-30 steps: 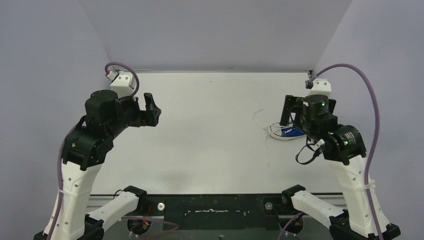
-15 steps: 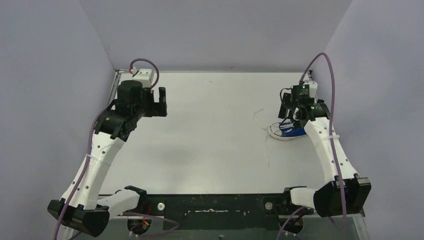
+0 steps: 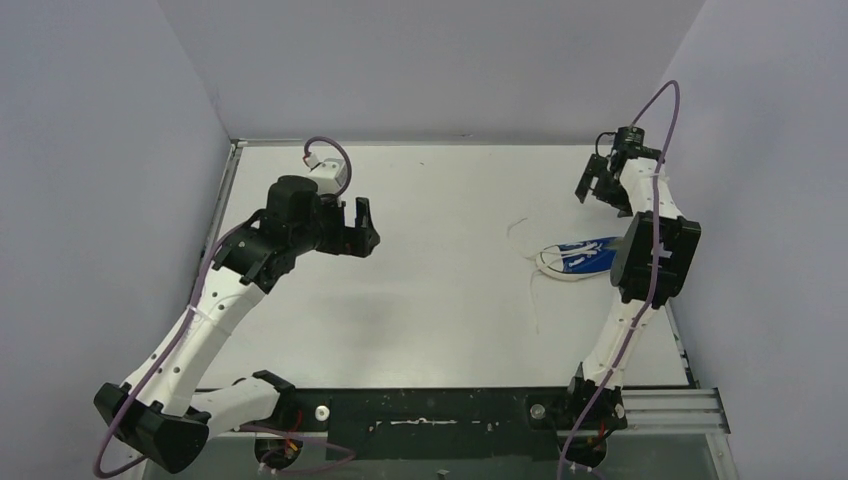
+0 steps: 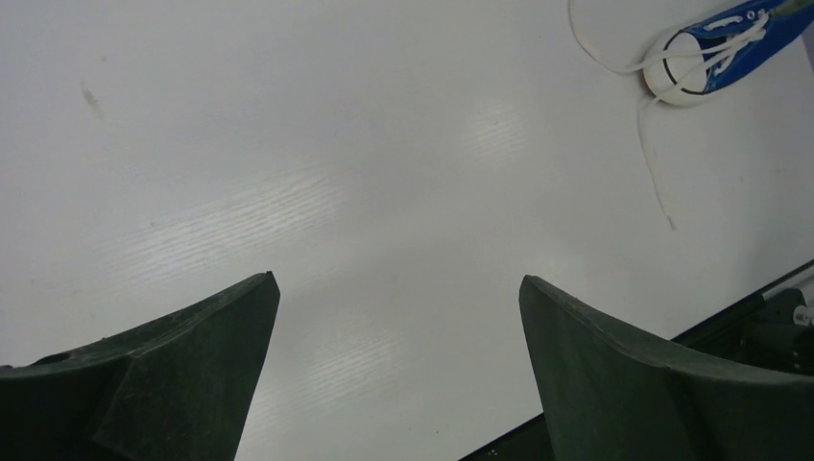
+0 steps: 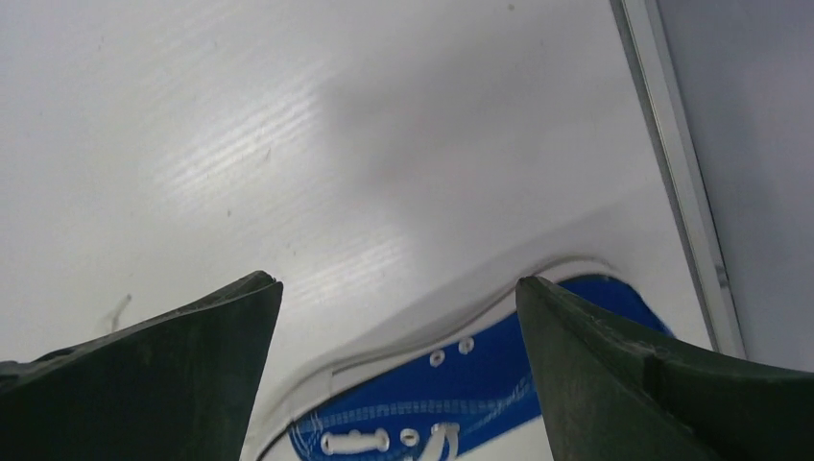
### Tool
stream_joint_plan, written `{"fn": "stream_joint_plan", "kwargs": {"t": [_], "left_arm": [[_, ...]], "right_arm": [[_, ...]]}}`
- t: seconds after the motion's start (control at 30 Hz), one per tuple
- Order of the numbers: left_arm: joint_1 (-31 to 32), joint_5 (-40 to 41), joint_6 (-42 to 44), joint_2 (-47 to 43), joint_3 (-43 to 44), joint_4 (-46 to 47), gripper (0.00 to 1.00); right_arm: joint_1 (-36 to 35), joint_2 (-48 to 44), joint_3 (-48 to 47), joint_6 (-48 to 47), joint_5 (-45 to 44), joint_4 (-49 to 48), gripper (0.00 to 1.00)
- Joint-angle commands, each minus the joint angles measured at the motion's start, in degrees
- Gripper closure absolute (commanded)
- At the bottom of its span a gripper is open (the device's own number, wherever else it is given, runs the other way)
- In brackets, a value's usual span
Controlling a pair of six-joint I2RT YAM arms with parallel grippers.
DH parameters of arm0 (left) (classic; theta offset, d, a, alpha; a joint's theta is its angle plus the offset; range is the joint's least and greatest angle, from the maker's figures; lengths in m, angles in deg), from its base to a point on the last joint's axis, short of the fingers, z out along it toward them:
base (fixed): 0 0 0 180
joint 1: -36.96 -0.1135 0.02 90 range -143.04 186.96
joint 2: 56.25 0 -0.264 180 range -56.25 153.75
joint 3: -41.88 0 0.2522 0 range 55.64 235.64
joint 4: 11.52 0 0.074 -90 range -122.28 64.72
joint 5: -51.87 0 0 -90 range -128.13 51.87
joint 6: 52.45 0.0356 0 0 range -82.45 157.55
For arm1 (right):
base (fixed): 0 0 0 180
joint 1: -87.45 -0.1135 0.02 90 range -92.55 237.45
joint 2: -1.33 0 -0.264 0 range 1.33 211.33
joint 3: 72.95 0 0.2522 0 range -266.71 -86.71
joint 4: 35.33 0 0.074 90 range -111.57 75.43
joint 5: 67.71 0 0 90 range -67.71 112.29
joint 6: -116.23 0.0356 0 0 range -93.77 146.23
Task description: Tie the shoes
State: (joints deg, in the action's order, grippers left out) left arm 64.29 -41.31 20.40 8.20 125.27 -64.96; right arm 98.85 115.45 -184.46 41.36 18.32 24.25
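The shoe [image 3: 575,260] is a small blue sneaker with a white sole, lying at the right side of the white table, toe toward the middle. Its loose white laces [image 3: 533,298] trail left and toward the front. My right gripper [image 3: 598,185] hangs open beyond the shoe near the far right corner, and that arm's elbow hides the heel. In the right wrist view the shoe [image 5: 461,384] lies upright below the open right gripper [image 5: 398,280]. My left gripper [image 3: 360,225] is open over bare table left of centre. The left wrist view shows the shoe [image 4: 715,53] far off from the left gripper [image 4: 398,279].
A metal rail [image 5: 672,144] runs along the table's right edge beside the purple wall. The black front edge [image 3: 430,410] carries the arm bases. One lace end [image 4: 658,178] lies stretched on the table toward the front.
Both arms have stretched out. The left gripper swung right toward the table's middle. The right gripper moved off the shoe to the far right corner. The shoe stayed put.
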Motion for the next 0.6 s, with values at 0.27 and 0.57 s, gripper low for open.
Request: {"fn": "stream_joint_plan", "kwargs": {"t": [0.27,0.57], "left_arm": [[5.95,-4.36,2.44,-3.83,2.84,-9.81,0.04],[10.93,-3.14,6.43,0.72,6.34,-10.34,0.04]], "right_arm": [[8.83,13.76,-14.98,2.64,8.89,13.69,0.02],[11.02,4.53,1.16,2.73,13.93,16.86,0.04]]}}
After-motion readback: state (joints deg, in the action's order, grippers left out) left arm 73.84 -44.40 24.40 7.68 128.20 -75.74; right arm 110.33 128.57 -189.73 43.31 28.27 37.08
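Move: The shoe lies right behind the right hand: its middle is some 9 cm back, about 1 cm left and 6 cm below, toe pointing left. One loose lace is about 20 cm to this hand's left and 1 cm back, the other roughly 15 cm left and 18 cm back, both about 10 cm below it. From the left hand the shoe is about 51 cm to the right, 8 cm ahead and 22 cm below. The shoe's far side at the heel is met and pushed back by the right gripper. That hand sinks about 8 cm beside the shoe, swinging first 3 cm forward, then 8 cm back, and 4 cm right overall, its open fingers tilting some 25 degrees until nearly upright. The left hand, empty and open, draws back 6 cm and 3 cm right, turning clockwise. ##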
